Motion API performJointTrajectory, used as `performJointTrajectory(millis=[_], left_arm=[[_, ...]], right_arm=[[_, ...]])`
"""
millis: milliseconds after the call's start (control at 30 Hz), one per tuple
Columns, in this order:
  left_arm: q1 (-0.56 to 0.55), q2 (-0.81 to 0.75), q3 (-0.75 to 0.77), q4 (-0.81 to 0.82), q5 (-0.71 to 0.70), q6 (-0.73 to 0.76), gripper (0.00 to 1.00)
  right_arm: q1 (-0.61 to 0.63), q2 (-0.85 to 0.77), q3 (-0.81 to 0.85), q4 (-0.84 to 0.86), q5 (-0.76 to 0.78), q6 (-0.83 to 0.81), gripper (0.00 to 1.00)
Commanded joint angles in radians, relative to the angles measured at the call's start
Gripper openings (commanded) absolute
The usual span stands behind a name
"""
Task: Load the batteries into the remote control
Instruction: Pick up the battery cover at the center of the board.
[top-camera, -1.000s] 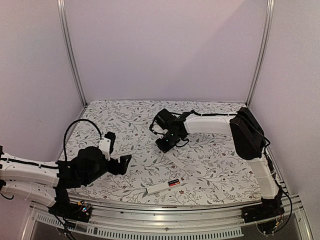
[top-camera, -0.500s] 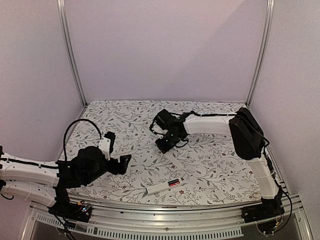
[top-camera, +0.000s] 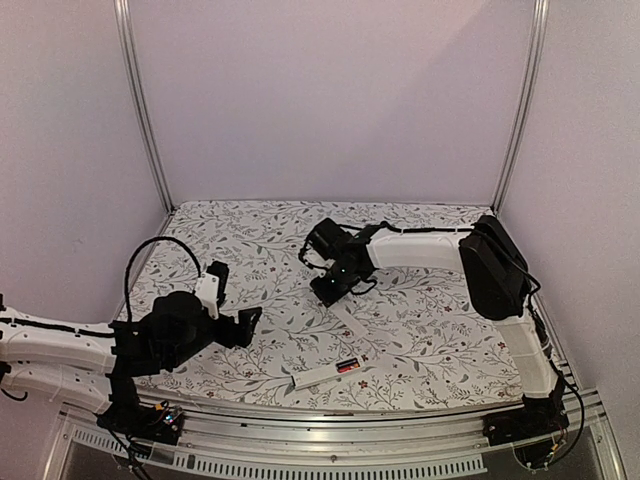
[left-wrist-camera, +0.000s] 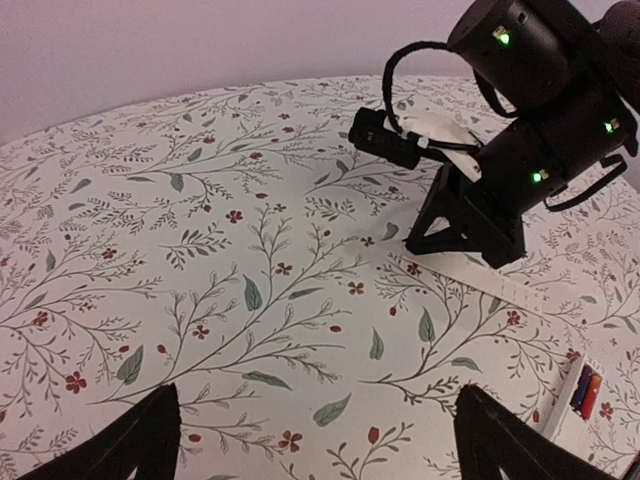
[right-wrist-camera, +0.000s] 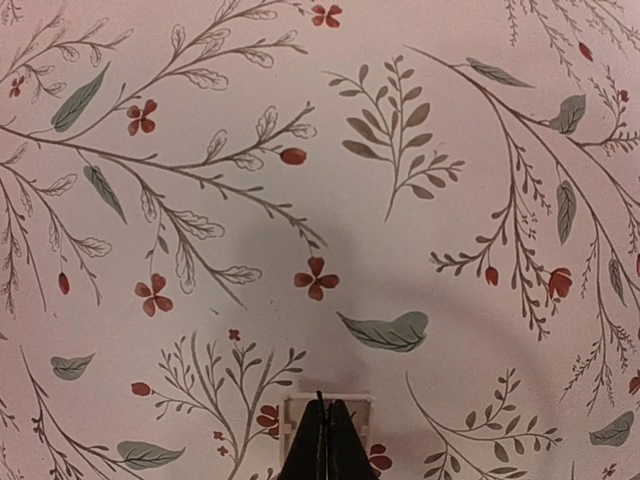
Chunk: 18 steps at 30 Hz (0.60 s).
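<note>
The white remote control (top-camera: 322, 375) lies near the front edge, and the red and dark batteries (top-camera: 347, 365) sit side by side in its open end. They also show at the left wrist view's lower right as the batteries (left-wrist-camera: 585, 386) in the remote control (left-wrist-camera: 566, 412). A thin white cover plate (top-camera: 352, 320) lies flat farther back. My right gripper (top-camera: 329, 293) points down with its jaws shut. Its tips (right-wrist-camera: 327, 408) rest over the cover plate's end (right-wrist-camera: 300, 412), with nothing visibly between them. My left gripper (top-camera: 247, 324) hangs wide open over bare cloth, left of the remote.
A floral cloth (top-camera: 250, 240) covers the table, walled at the back and both sides with metal posts (top-camera: 143, 110) at the corners. In the left wrist view the right gripper (left-wrist-camera: 468, 240) stands on the cover plate (left-wrist-camera: 500, 288).
The right gripper's jaws have closed the last small gap and now stand fully shut over the cover plate's end. The left arm has barely shifted.
</note>
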Motion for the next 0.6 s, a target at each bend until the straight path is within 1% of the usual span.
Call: performJointTrajectory(millis=[0,167,367,467,567], left_arm=[[0.014,0.029,0.016,-0.008,0.003,0.017,0.95],[0.015,0.035,0.019,0.005,0.026,0.008,0.94],[0.015,0.029,0.007,0.064,0.076,0.019,0.92],[0.015,0.062,0.022,0.077,0.098,0.025,0.91],[0.015,0.127,0.032,0.147,0.104,0.023,0.91]], right_arm=[[0.015,-0.077,-0.012,-0.005,0.032,-0.001,0.00],[0.023,-0.107,-0.014,-0.001,0.049,0.006,0.00],[0.031,-0.142,-0.014,0.007,0.072,0.026,0.00],[0.039,-0.159,-0.015,0.018,0.083,0.035,0.00],[0.045,-0.162,-0.015,0.034,0.084,0.043,0.00]])
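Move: From the right gripper, already shut on the far-left end of the battery cover, the remote control lies about 19 cm back, level left-right and roughly 1 cm lower; the held cover's middle is some 5 cm back and 5 cm right, at nearly the same height. Its batteries show about 17 cm back and 4 cm right, also roughly 1 cm down. From the left gripper the cover is about 7 cm ahead, 22 cm right, 12 cm below. Keep the right fingers shut on the end of the battery cover and lift it almost straight up off the patterned board by about 6 cm, slow at first, with a slight drift left, letting the fingers tip a few degrees forward and up. Meanwhile ease the open left gripper about 1.5 cm to the right, holding nothing. ##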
